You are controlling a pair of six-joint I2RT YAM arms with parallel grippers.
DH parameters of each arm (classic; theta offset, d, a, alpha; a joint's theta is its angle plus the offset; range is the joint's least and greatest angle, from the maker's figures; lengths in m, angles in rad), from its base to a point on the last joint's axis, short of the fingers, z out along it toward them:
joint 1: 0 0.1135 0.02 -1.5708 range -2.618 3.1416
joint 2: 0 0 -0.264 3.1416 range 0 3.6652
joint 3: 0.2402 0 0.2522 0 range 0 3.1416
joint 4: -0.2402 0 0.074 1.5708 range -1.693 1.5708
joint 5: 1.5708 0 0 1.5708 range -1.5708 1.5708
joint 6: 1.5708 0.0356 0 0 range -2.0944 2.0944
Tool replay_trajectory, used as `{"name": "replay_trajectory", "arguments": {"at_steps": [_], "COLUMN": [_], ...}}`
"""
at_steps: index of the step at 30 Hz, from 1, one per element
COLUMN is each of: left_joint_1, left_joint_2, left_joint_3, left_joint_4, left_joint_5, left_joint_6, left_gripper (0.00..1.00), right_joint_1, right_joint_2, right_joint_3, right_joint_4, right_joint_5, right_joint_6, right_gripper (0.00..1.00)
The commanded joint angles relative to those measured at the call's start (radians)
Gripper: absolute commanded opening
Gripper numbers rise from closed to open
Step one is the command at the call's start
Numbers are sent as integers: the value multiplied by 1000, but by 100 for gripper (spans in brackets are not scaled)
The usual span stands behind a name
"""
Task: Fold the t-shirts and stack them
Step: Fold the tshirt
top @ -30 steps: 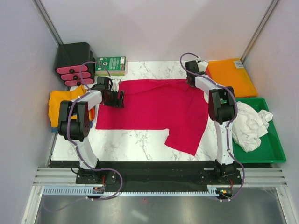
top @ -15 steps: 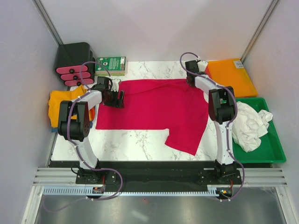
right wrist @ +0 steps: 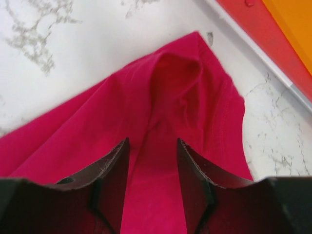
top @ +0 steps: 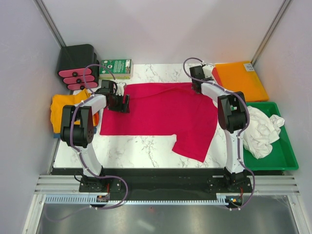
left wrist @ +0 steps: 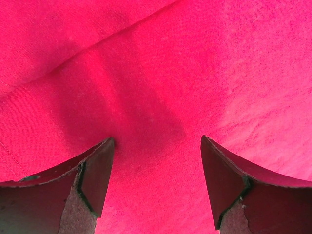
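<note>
A crimson-red t-shirt point(top: 161, 112) lies spread flat on the marble table point(top: 136, 151), one sleeve pointing toward the near edge. My left gripper point(top: 125, 103) stands open on the shirt's left edge; in the left wrist view its jaws point(left wrist: 156, 141) straddle smooth red cloth point(left wrist: 195, 73). At the shirt's far right corner my right gripper point(top: 197, 87) is just above the cloth. Its jaws point(right wrist: 153, 141) stand open, with a raised ridge of the red shirt point(right wrist: 170, 87) running between them. A golden-yellow t-shirt point(top: 63, 108) lies folded at the left, and a white t-shirt point(top: 261, 129) is crumpled at the right.
The white shirt lies in a green tray point(top: 287, 156) at the right. An orange sheet point(top: 241, 78) lies beyond it at the far right, close to my right gripper. A black box point(top: 77, 59) with pink pieces and a green box point(top: 116, 68) stand at the far left.
My right wrist has shifted slightly left, away from the orange sheet, above the shirt's far corner. The left arm and the shirt have not moved.
</note>
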Motion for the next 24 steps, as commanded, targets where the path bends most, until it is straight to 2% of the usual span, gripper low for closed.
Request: {"name": "replay_trajectory", "arguments": {"at_steps": [1,7,14,24], "left_joint_1": [0,0,0,0], "left_joint_2": [11,6,2,6], "left_joint_3": [-1,-3,-8,-11], "left_joint_4": [26,23,24,26], "left_joint_5": [29,32,32,24], "left_joint_6": [-26,-28,-25,-25], "left_gripper": [78,78,78,78], "right_joint_1": [55,94,95,87], "right_joint_2": [-124,-152,-108,4], "right_joint_3": [-76,-139,-130,29], "right_joint_4": [55,65,65,-4], "right_joint_5": [35,6,-8,-30], "right_joint_6": [-40,-11,8,-6], "right_gripper": [50,49,48,45]}}
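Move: The magenta t-shirt's upper-layer fold edge, near the shirt's far side, is what the right hand goes for: about 5 cm to its left, level with it in reach and some 2 cm below. The raised sleeve mouth stands roughly 5 cm ahead and 5 cm to the right of that hand, the orange folder's middle some 26 cm right and 4 cm ahead. From the left hand, the fold edge lies about 13 cm ahead and 39 cm right. Away from the t-shirt's raised sleeve mouth and towards the upper layer's fold edge, the right hand sweeps about 5 cm to the left, drawing some 3 cm back and rising slightly on the way. It then sinks about 2 cm over the cloth while easing forward again, turned a few degrees counter-clockwise, fingers staying half open; whether they touch the cloth can't be seen. ##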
